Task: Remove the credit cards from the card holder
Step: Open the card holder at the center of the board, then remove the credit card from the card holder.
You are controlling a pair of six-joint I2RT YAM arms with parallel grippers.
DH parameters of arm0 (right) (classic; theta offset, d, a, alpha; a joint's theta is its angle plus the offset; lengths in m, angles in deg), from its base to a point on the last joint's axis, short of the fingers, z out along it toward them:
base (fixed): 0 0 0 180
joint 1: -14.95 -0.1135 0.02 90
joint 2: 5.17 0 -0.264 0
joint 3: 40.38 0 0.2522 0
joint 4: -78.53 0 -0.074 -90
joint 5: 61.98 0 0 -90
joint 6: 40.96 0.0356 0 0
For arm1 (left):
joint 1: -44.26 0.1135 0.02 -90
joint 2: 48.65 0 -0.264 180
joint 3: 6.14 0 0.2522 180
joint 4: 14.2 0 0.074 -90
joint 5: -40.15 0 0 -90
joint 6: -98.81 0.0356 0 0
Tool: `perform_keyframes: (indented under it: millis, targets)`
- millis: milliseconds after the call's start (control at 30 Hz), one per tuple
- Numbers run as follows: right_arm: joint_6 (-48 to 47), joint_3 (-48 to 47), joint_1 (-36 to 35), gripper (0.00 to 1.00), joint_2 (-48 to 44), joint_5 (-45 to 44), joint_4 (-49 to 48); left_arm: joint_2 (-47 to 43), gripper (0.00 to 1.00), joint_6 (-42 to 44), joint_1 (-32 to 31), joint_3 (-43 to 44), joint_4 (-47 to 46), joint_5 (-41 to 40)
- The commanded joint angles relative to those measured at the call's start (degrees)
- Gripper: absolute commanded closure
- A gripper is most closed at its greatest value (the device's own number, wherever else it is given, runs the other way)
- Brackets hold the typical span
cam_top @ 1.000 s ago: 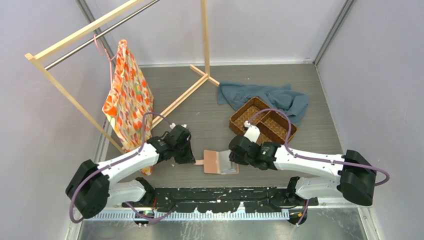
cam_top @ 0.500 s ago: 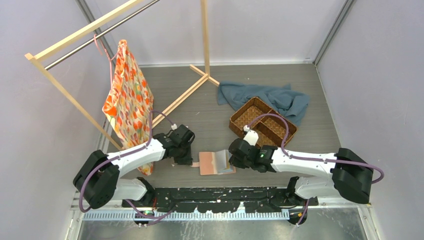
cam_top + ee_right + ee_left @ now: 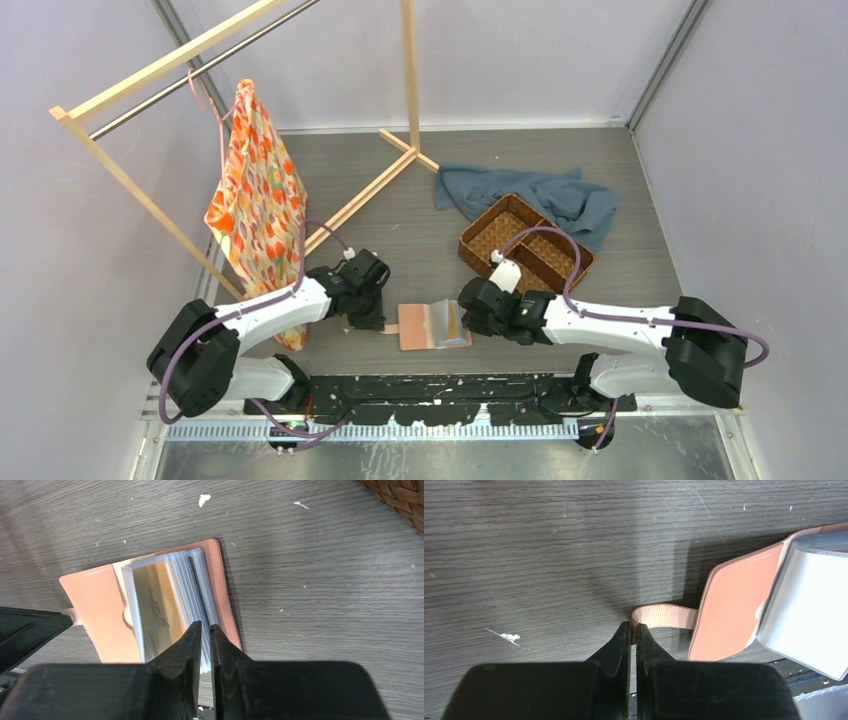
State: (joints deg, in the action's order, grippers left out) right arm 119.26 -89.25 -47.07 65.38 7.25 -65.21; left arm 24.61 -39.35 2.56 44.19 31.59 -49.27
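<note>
The salmon-pink card holder (image 3: pixel 418 328) lies open on the table between both arms. My left gripper (image 3: pixel 634 626) is shut on the end of its snap tab (image 3: pixel 666 616), left of the pink cover (image 3: pixel 734 610). In the right wrist view the holder (image 3: pixel 95 610) shows fanned pale sleeves and a tan-gold credit card (image 3: pixel 155 605) facing up. A black credit card (image 3: pixel 197 587) shows as a thin dark edge among the sleeves. My right gripper (image 3: pixel 206 626) is nearly closed just above that edge and a few sleeves at the holder's near side.
A brown woven basket (image 3: pixel 525 240) stands behind the right gripper, with a blue cloth (image 3: pixel 560 195) beyond it. A wooden rack (image 3: pixel 400 60) with a patterned orange cloth (image 3: pixel 255 195) occupies the back left. The basket corner (image 3: pixel 400 495) shows at upper right.
The right jaws have narrowed above the sleeves. The card holder and the left gripper have shifted slightly to the left; the left jaws stayed shut on the tab.
</note>
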Motion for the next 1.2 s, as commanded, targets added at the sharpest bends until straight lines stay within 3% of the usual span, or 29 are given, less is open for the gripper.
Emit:
perform_keyframes:
  millis: [0, 233, 1167]
  targets:
    - [-0.3, -0.9, 0.1, 0.83, 2.4, -0.6, -0.1, 0.6, 0.99, 0.9, 0.3, 1.3, -0.6, -0.8]
    - [-2.4, -3.2, 0.1, 0.84, 6.7, 2.5, -2.6, 1.0, 1.00, 1.2, 0.3, 1.9, -0.9, 1.1]
    - [-10.9, -9.7, -1.1, 0.85, 8.5, 12.6, -10.1, 3.1, 0.99, 1.9, 0.3, 1.8, -3.1, 4.3]
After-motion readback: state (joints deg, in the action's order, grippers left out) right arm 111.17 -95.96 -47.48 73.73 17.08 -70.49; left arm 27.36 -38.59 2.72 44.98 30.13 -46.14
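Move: The raised, fanned clear sleeves of the card holder stand about 3 cm left of the right gripper, level with it in reach and some 2 cm below. The holder's bare cover half is roughly 11 cm to that hand's left, straight across and 4 cm lower; the wicker basket sits about 17 cm ahead and 13 cm right, 2 cm lower. From the left gripper, still pinching the strap, the sleeves are some 14 cm to its right, at about its own height. Dip the right gripper about 2 cm with its fingers still nearly shut, then sweep it some 5 cm left against the right side of the sleeves, rising back to its starting height and turning about 10 degrees counter-clockwise, to leaf them over towards the cover half. Keep the left gripper pinched on the strap, letting it ease about 1 cm right. ##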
